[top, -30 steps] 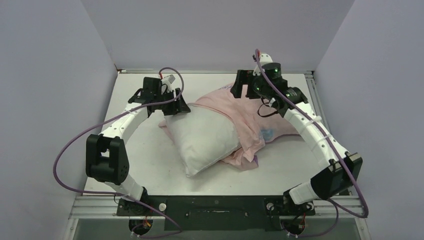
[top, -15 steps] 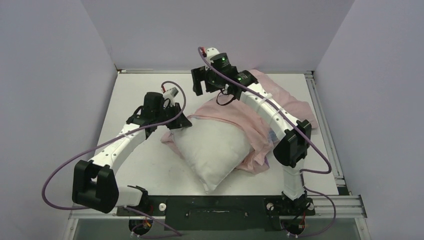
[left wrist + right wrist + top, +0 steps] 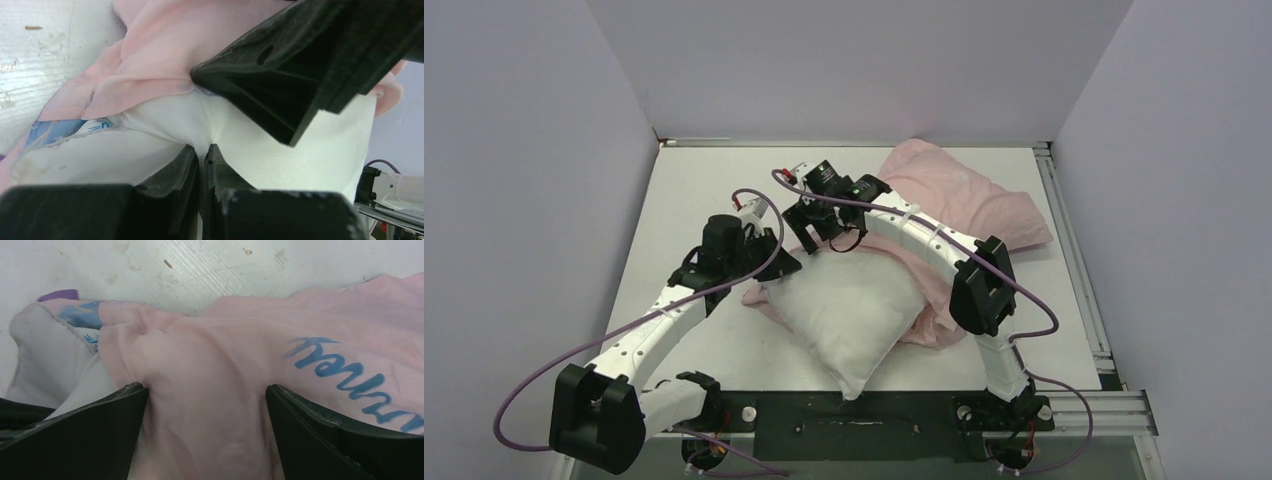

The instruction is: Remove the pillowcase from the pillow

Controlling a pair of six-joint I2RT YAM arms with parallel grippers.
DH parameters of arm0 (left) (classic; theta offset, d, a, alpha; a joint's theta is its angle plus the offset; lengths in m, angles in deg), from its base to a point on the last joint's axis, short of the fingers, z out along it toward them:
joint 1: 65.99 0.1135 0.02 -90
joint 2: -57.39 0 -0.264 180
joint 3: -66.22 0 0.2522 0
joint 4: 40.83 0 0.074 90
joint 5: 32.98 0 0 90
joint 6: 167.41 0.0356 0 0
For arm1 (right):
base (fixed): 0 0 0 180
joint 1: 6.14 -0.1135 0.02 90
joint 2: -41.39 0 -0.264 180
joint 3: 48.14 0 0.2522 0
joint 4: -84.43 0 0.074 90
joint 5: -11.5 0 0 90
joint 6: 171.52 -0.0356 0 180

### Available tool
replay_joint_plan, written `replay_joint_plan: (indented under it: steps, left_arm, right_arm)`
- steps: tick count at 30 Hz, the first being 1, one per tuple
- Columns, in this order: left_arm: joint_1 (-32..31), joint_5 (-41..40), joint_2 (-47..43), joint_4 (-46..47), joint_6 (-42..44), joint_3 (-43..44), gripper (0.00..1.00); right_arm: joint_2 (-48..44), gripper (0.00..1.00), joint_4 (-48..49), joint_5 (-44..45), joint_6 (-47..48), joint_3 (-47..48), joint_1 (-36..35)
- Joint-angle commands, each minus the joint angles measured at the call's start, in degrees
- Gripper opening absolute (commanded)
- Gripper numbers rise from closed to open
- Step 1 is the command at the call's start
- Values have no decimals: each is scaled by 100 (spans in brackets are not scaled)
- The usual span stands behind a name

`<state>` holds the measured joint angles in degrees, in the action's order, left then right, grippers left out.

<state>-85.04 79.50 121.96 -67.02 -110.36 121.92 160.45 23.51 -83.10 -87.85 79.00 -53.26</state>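
The white pillow lies in the middle of the table, its near half bare. The pale pink pillowcase covers its far end and trails to the back right. My left gripper is shut on a pinch of the pillow's white fabric at its far left corner; the jaws meet at the fold. My right gripper is open just behind it, its fingertips pressed down on the pink pillowcase with blue writing. One right finger shows above the pillowcase in the left wrist view.
The white table is walled at the back and both sides. A metal rail runs along its right edge. The two arms' wrists are close together at the pillow's far left corner.
My right arm has swung from the back right across to the left and come down onto the pillowcase beside my left gripper. My left gripper has drawn the pillow nearer.
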Motion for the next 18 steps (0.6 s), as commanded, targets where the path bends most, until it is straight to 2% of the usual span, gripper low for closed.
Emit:
replay_joint_plan:
  steps: [1, 5, 6, 8, 10, 18]
  left_arm:
    - [-36, -103, -280, 60, -118, -295, 0]
    - [-60, -99, -756, -134, -187, -607, 0]
    - [-70, -114, -914, -208, -215, -672, 0]
    - [-81, -166, -1259, -412, -250, -791, 0]
    - [-81, -245, -1611, -634, -278, -870, 0]
    - [-56, -738, -2970, -1441, -411, -787, 0]
  right_arm:
    - [-94, 84, -142, 738, 190, -211, 63]
    - [-68, 37, -113, 1221, 170, -289, 92]
    - [-57, 27, -112, 1295, 129, -276, 129]
    - [-19, 14, -129, 1430, 51, -208, 200]
    - [-6, 6, -161, 1628, -31, -97, 285]
    - [-330, 5, 89, 1928, -487, 750, 1252]
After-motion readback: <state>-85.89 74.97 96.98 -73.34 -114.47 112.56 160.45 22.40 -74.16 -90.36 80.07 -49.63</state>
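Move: A loose fold of the pillowcase lies between the right hand's open fingers, about 1 cm ahead, 2 cm to the right and 2 cm below. From that hand, the bare part of the pillow is centred some 13 cm back, 7 cm right and 6 cm down. The left hand already grips the pillow's cover: its bare middle is about 9 cm back, 10 cm right and 6 cm below, the pillowcase fold about 5 cm ahead, 5 cm right and 2 cm down. The right fingers close from wide open and pinch the pillowcase fold while easing a little down and to the right; they then pull it forward and right, rising at the end, about 6 cm in all, with a slight clockwise turn. The left hand keeps its shut grip on the pillow and draws it the opposite way, back some 5 cm, also a bit left and finally up. ##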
